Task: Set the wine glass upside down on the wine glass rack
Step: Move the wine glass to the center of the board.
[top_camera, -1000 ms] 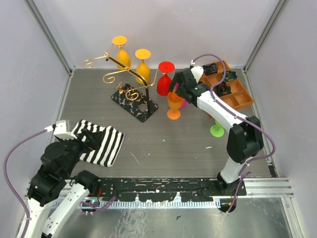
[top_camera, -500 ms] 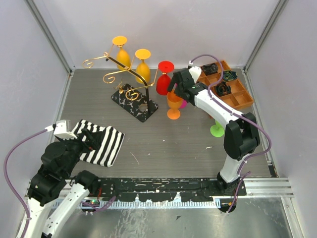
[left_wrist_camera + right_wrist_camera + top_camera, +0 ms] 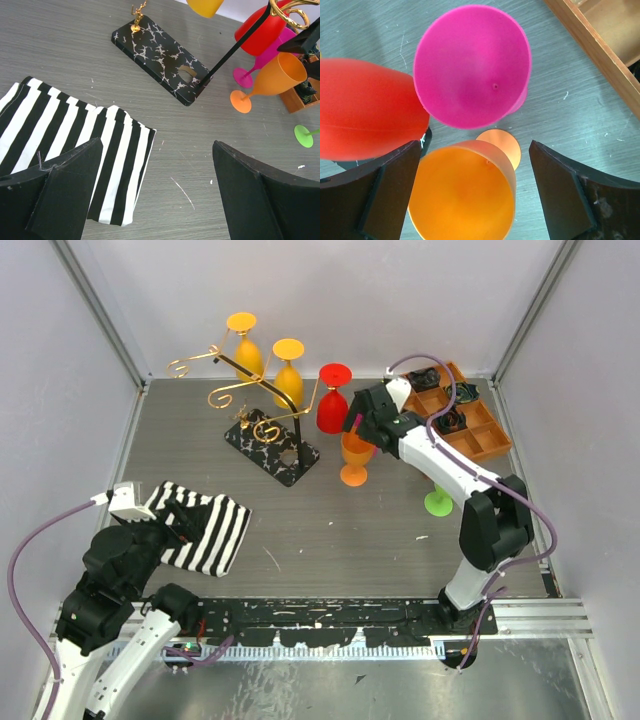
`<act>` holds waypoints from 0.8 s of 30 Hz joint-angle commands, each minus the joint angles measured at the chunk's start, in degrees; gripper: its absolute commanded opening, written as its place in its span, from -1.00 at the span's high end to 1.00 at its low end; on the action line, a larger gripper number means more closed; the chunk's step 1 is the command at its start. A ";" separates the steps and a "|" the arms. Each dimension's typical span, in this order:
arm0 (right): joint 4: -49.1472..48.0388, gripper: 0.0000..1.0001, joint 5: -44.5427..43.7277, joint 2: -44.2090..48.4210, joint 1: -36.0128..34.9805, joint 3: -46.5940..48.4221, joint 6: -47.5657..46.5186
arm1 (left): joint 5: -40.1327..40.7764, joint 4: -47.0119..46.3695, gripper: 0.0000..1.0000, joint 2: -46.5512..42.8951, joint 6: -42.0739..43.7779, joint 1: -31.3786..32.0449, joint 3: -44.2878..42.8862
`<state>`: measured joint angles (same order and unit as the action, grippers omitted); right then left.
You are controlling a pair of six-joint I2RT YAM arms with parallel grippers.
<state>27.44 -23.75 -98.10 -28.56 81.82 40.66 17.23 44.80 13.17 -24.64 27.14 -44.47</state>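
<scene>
An orange wine glass (image 3: 352,454) stands upright on the table, right of the wine glass rack (image 3: 268,447), whose black stand rises from a marbled base (image 3: 160,50). My right gripper (image 3: 360,426) hovers over it, open. In the right wrist view the orange bowl (image 3: 462,197) sits between the fingers (image 3: 385,192), close to the left one, with a gap on the right. A red glass (image 3: 332,400) and two yellow glasses (image 3: 288,365) hang upside down on the rack. My left gripper (image 3: 156,150) is open and empty, at the near left.
A magenta glass (image 3: 470,65) stands upright right behind the orange one, touching the red bowl (image 3: 365,120). A green glass (image 3: 438,502) is at the right, near the orange compartment tray (image 3: 480,435). A striped cloth (image 3: 200,528) lies under the left gripper.
My right gripper shifted a little left, then back, over the orange glass, and its jaws narrowed slightly. The left arm has not moved.
</scene>
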 commanded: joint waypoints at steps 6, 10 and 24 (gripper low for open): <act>2.44 -0.87 2.21 5.47 -0.36 -3.68 -1.26 | -0.10 -2.34 -0.96 0.19 -0.05 -0.14 0.70; 2.31 -0.87 2.74 7.41 -0.36 -5.95 -1.16 | -0.12 -2.34 -0.96 0.19 -0.04 -0.15 0.70; -1.04 -0.86 10.40 13.38 -1.87 -12.66 -1.53 | -0.23 -2.33 -0.96 0.03 -0.15 -0.10 0.70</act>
<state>27.27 -16.60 -86.59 -29.54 69.73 40.23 17.23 44.77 13.17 -24.64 27.14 -44.45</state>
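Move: The orange glass stands already between the right hand's wide-set fingers, its middle about 5 cm below that hand, 1 cm back and 1 cm left. The magenta glass is roughly 7 cm ahead of the hand, the red glass on the rack about 4 cm ahead and 7 cm left, and the green glass some 8 cm back and 17 cm right. From the left hand, the orange glass lies about 25 cm ahead, 29 cm right and 14 cm lower. With the orange bowl still straddled by its fingers, the right hand draws that glass back towards the robot by about 6 cm, away from the magenta glass and the rack's red one, staying nearly level. The fingers stay almost wide open around the bowl, and the hand turns slightly counter-clockwise, some 5 degrees, late on. ##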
